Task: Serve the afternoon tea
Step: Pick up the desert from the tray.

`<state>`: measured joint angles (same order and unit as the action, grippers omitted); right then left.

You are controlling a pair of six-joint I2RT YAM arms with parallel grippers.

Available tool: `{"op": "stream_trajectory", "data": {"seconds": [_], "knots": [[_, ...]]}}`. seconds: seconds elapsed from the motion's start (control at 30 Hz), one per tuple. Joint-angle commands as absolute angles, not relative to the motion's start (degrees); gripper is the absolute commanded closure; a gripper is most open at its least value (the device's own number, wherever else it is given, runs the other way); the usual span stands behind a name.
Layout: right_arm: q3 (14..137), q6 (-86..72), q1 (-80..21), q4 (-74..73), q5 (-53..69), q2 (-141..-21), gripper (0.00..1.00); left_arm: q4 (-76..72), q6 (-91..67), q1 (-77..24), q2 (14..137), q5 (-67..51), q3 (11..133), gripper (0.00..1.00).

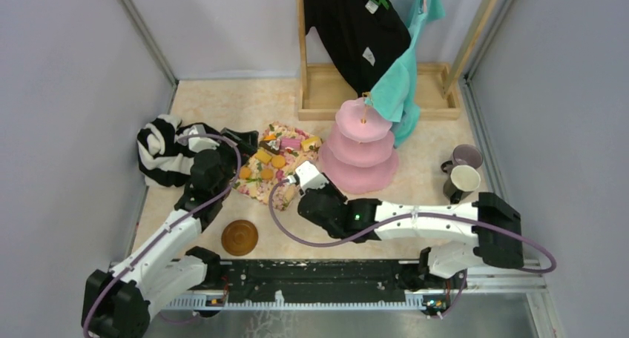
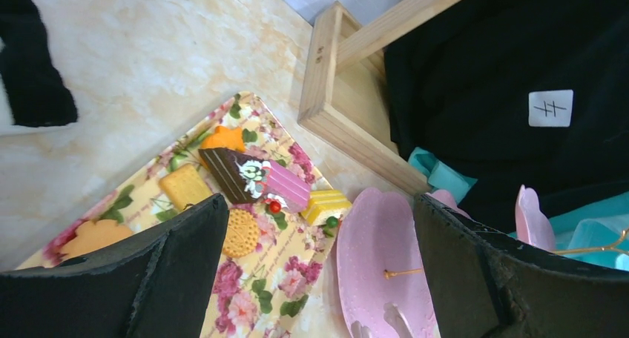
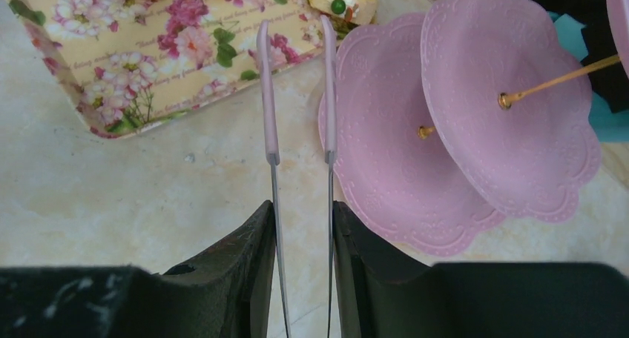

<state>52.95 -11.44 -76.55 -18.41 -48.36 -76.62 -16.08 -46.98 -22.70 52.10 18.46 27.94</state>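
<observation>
The pink three-tier cake stand [image 1: 360,149] rises at mid-table, also in the right wrist view [image 3: 415,167]. Toy pastries [image 1: 268,164] lie on a floral tray [image 1: 259,190] to its left: a brown slice [image 2: 230,173], a yellow slice [image 2: 326,203], a round biscuit [image 2: 242,233]. A lilac mug [image 1: 466,157] and a cream mug [image 1: 463,179] stand at the right. A brown saucer [image 1: 239,236] sits near the front. My left gripper [image 2: 320,204] hovers open over the tray. My right gripper [image 3: 303,208] is shut on pink-tipped tongs [image 3: 268,116], whose tips are empty beside the tray's corner.
A black-and-white striped garment [image 1: 159,151] lies at the left. At the back, a wooden rack base [image 1: 326,93] carries hanging black [image 1: 356,27] and teal clothes [image 1: 400,86]. Grey walls close in both sides.
</observation>
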Motion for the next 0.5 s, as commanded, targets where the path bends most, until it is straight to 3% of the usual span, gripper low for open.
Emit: {"op": "stream_trajectory", "data": {"seconds": [0.0, 0.47], "knots": [[58.62, -4.97, -74.14, -13.6, -47.99, -80.07, 0.69, -11.63, -48.63, -20.88, 48.63, 17.79, 28.89, 0.01], [67.01, 9.55, -66.51, -7.38, -46.88, -95.28, 0.7, -14.16, -58.17, -10.26, 45.42, 9.06, 22.91, 0.01]]}}
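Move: The yellow cake on the tray, which my tongs seem bound for, lies about 16 cm ahead of my right hand, 3 cm to its left and some 13 cm below. The pink cake sits 5 cm to the left of the yellow one, and the round cookie is 11 cm ahead of my hand, 12 cm left. The cake stand rises 10 cm ahead and 11 cm right. From my left hand the yellow cake is 4 cm ahead, 19 cm right. Keeping the tongs in its nearly shut fingers, my right hand reaches forward about 7 cm and slightly left, sinking near the end, so the tips close in on the yellow and pink cakes past the stand's left side; the wrist rolls some 10 degrees, left side down. Meanwhile my left hand, empty and wide open, clears about 5 cm leftward away from the tray, rising a touch and then dipping. ##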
